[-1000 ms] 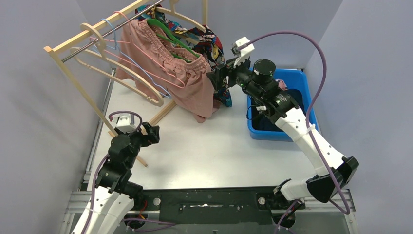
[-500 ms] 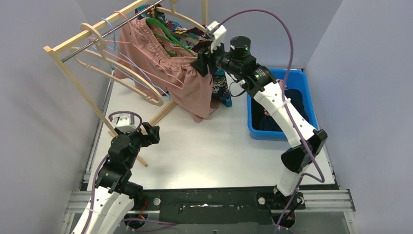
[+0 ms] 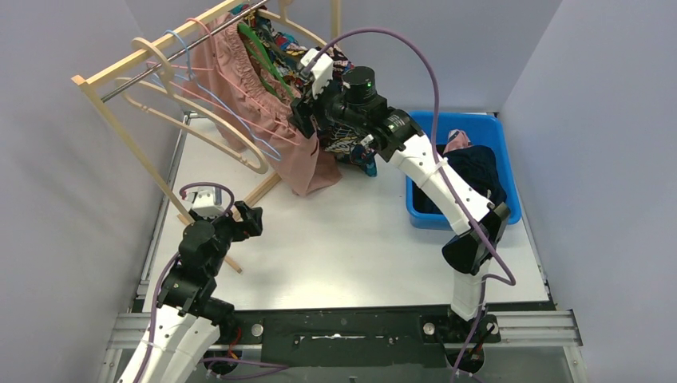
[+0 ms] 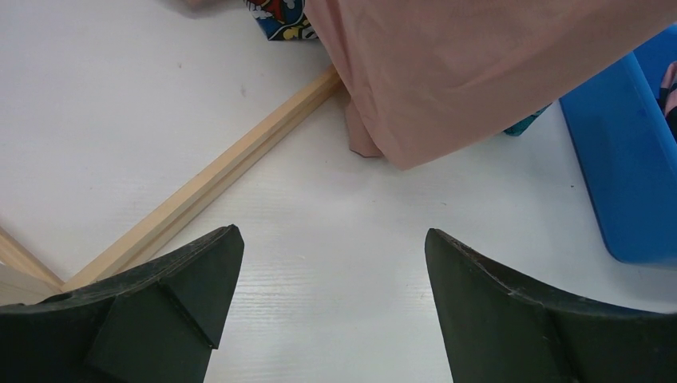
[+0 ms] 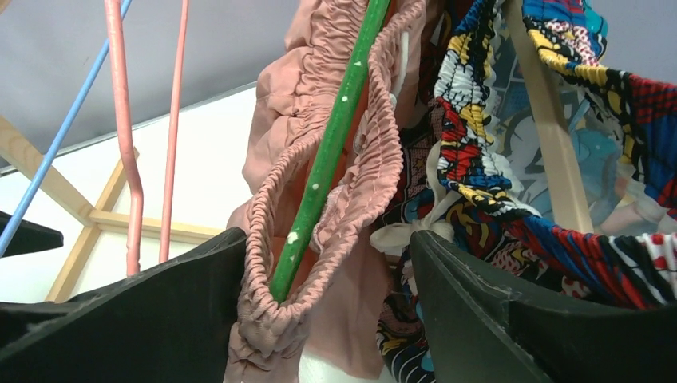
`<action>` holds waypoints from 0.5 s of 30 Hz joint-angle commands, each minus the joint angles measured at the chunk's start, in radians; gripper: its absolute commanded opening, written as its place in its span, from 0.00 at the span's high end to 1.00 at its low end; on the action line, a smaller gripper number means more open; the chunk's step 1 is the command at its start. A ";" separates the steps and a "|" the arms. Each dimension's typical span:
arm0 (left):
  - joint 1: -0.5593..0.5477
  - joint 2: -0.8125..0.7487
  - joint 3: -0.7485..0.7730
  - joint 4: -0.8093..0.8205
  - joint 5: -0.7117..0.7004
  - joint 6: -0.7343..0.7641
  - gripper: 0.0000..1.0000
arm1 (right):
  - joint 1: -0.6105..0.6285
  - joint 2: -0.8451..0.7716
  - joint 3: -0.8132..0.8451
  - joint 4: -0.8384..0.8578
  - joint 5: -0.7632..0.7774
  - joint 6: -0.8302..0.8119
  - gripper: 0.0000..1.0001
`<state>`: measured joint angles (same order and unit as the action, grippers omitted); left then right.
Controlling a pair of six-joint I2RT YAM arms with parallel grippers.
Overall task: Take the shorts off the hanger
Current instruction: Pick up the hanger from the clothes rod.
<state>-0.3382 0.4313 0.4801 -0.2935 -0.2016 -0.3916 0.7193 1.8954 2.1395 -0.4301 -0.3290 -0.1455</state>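
Observation:
Dusty pink shorts [image 3: 275, 120] with a gathered waist hang on a green hanger [image 3: 257, 49] from the rack. Comic-print shorts [image 3: 349, 144] hang just behind them to the right. My right gripper [image 3: 302, 120] is raised at the near end of the pink waistband [image 5: 267, 263]. It stands open [image 5: 327, 233] around that end and the tip of the green hanger [image 5: 327, 159]. The left finger touches the fabric; the right one is apart from it, beside the comic-print shorts [image 5: 479, 159]. My left gripper [image 3: 251, 214] hovers open [image 4: 331, 231] over bare table, holding nothing.
A wooden rack [image 3: 120, 68] carries empty wooden [image 3: 209, 136], pink and blue hangers at its left. Its base bar [image 4: 223, 175] crosses the table near my left gripper. A blue bin [image 3: 459, 223] at the right holds dark and pink garments [image 3: 479, 171].
My right arm moved a little further left along the rack, reaching the pink waistband end. The pink shorts shifted left. The left arm stayed still.

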 commanded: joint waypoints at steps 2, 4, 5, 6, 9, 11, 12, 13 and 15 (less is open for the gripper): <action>0.005 -0.005 0.003 0.056 0.014 0.002 0.15 | 0.000 0.018 0.075 0.091 0.002 -0.012 0.25; 0.004 -0.006 0.002 0.055 0.017 0.002 0.15 | 0.002 0.042 0.098 0.077 0.015 -0.002 0.28; 0.005 -0.008 0.002 0.054 0.017 0.001 0.15 | 0.003 0.053 0.106 0.069 0.026 0.003 0.33; 0.004 -0.008 0.002 0.053 0.018 0.001 0.15 | 0.003 0.060 0.107 0.062 0.032 0.006 0.41; 0.005 -0.009 0.000 0.053 0.019 0.002 0.15 | 0.008 0.069 0.094 0.059 0.086 0.010 0.69; 0.005 -0.009 0.000 0.053 0.021 0.002 0.14 | 0.018 0.064 0.093 0.067 0.156 0.022 0.93; 0.005 -0.009 0.000 0.055 0.023 0.002 0.14 | 0.023 0.054 0.083 0.085 0.186 0.022 0.99; 0.005 -0.008 0.000 0.055 0.024 0.002 0.15 | 0.030 0.033 0.057 0.119 0.211 0.019 1.00; 0.005 -0.007 0.000 0.054 0.025 0.002 0.14 | 0.047 -0.020 -0.043 0.224 0.242 0.002 1.00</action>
<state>-0.3382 0.4301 0.4789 -0.2935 -0.1944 -0.3912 0.7303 1.9686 2.1880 -0.3946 -0.2043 -0.1242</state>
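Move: Just off the right hand's open fingertips, about 1 cm back and 1 cm left at the same height, is the near end of the green hanger, wrapped in the pink shorts' waistband. The pink wire hanger's near end is roughly 6 cm back and 3 cm left. The printed shorts' waistband is some 8 cm ahead and 3 cm right, slightly lower. From the idle left hand, the green hanger's end is about 13 cm ahead, 12 cm right and 19 cm above. Closing almost fully from wide open, the right fingers pinch the green hanger's near end together with the pink waistband around it. Meanwhile the hand eases forward about 3 cm towards the printed shorts, first rising slightly, then dipping to finish 1 cm lower, and turning some 5 degrees clockwise. ##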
